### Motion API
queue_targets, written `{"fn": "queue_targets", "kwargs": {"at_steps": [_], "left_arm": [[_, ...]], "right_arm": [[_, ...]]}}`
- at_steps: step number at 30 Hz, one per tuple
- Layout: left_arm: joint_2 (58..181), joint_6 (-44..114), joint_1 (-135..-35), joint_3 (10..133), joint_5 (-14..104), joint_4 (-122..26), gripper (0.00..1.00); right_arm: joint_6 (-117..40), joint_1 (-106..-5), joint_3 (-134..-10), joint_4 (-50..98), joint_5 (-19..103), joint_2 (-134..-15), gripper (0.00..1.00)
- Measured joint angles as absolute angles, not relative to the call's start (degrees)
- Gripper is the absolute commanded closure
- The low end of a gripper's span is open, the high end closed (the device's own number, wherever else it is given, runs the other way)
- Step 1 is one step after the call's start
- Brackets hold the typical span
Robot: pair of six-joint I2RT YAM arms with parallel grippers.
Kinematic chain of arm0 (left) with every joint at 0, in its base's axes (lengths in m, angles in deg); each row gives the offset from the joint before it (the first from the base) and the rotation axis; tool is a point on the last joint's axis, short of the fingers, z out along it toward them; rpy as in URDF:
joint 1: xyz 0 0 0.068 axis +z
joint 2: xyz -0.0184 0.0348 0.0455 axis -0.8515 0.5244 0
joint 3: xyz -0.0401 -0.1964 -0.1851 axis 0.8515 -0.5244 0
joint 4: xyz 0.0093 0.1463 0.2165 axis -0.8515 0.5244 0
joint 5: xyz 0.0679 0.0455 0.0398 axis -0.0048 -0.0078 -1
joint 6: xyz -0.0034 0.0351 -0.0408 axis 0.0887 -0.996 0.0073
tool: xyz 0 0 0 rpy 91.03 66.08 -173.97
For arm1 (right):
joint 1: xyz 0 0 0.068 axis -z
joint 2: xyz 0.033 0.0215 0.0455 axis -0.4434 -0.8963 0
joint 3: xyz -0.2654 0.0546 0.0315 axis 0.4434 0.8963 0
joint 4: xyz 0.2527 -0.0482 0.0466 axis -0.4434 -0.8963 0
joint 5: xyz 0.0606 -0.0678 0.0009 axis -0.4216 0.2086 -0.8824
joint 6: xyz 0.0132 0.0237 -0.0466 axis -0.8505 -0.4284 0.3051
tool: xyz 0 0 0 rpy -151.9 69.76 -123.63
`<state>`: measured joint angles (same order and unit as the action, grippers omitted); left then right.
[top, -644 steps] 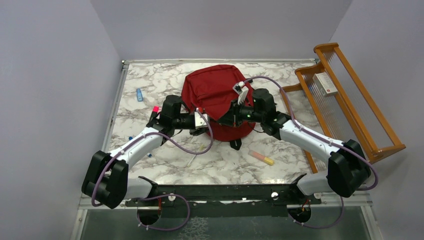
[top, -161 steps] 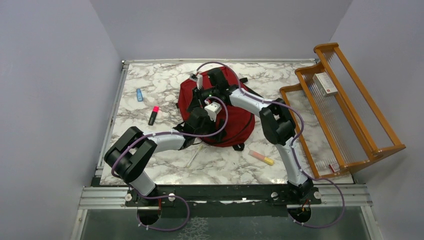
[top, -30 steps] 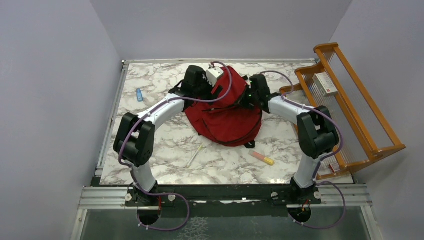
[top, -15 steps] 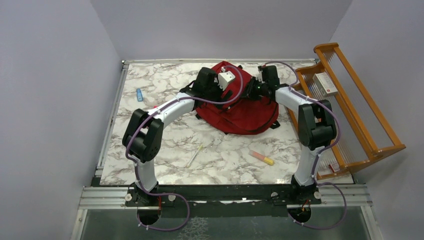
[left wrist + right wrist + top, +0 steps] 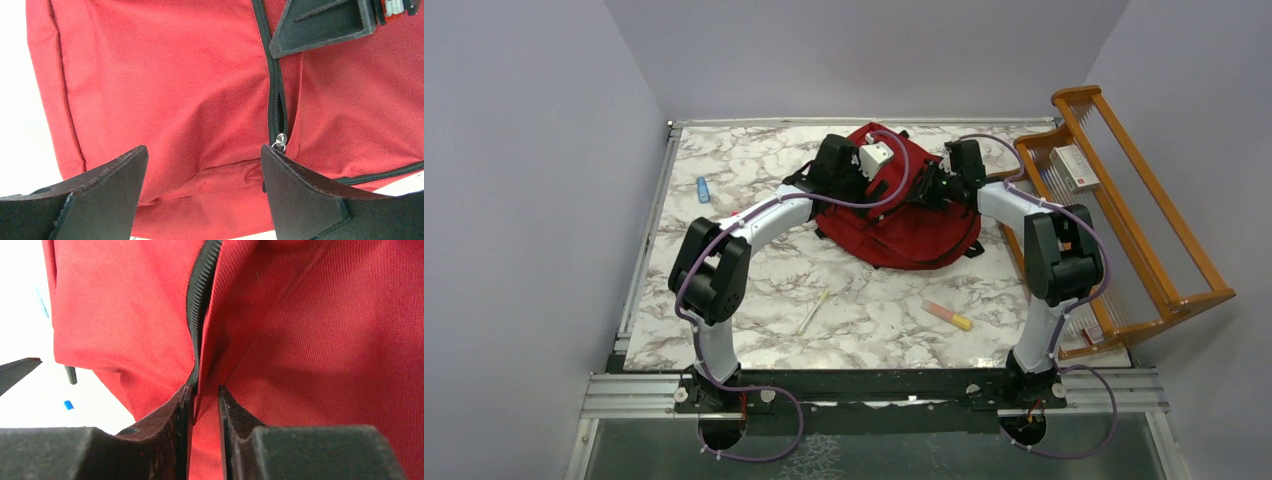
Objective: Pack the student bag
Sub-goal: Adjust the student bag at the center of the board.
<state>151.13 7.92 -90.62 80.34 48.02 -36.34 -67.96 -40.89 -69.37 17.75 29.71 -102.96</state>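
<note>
The student bag [image 5: 914, 225], a red backpack with black zippers, lies flat at the back middle of the marble table. My left gripper [image 5: 870, 188] hovers over the bag's left side, open wide. In the left wrist view it [image 5: 202, 150] straddles plain red fabric, and a silver zipper pull [image 5: 280, 141] sits just by its right finger. My right gripper [image 5: 927, 188] rests on the bag's upper right part. In the right wrist view its jaws [image 5: 204, 387] stand a narrow gap apart around a fold of red fabric beside the black zipper [image 5: 200, 295].
A wooden rack [image 5: 1124, 230] holding a white box [image 5: 1076, 168] stands along the right edge. An orange and yellow marker [image 5: 948, 316] and a thin pale stick [image 5: 814, 311] lie near the front. A small blue item [image 5: 703, 189] lies at the back left.
The bag has slid toward the back right with both arms following it. My right jaws, pressed together on the fabric a second ago, have parted a little and are closing again.
</note>
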Motion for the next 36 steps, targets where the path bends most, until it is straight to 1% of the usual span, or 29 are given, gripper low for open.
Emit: {"fn": "queue_targets", "kwargs": {"at_steps": [1,5,10,15,20,24,29,36], "left_arm": [[151.1,7.9,-90.6,80.3,48.0,-36.3,0.16],[151.1,8.1,-90.6,80.3,48.0,-36.3,0.16],[151.7,9.3,-90.6,81.3,48.1,-36.3,0.17],[153.6,10.8,-90.8,84.3,48.3,-36.4,0.17],[158.9,10.9,-93.1,90.0,48.0,-36.1,0.17],[163.3,10.6,-95.5,93.9,47.2,-34.9,0.14],[167.4,9.4,-98.3,97.1,43.1,-33.5,0.13],[171.9,7.8,-99.8,101.6,34.5,-32.8,0.14]], "right_arm": [[-68.1,-40.9,-68.7,18.0,29.9,-102.5,0.86],[-69.4,-40.9,-67.1,18.5,30.8,-101.3,0.89],[-70.4,-40.9,-65.0,20.9,31.3,-100.4,0.99],[-71.1,-40.9,-63.1,22.6,31.8,-100.4,0.99],[-72.1,-40.8,-61.8,23.9,32.3,-100.4,0.99],[-73.5,-40.1,-60.7,25.3,32.1,-100.4,0.99],[-75.1,-38.9,-60.1,26.1,30.2,-100.6,0.99],[-75.9,-38.2,-59.2,27.4,29.2,-100.6,0.99]]}}
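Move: The zipper edge of the student bag lies about 10 cm right of the left hand, 1 cm ahead and 6 cm below; the bag's middle is roughly 4 cm right, 1 cm back and 9 cm below it. The right hand has that edge almost between its part-open fingers, about 1 cm back, 1 cm right and 2 cm below; a black strap end lies 11 cm back, 10 cm right and 7 cm below. Right fingers close to pinch the bag's zipper edge; open left hand sweeps about 8 cm right, then down, towards them. ##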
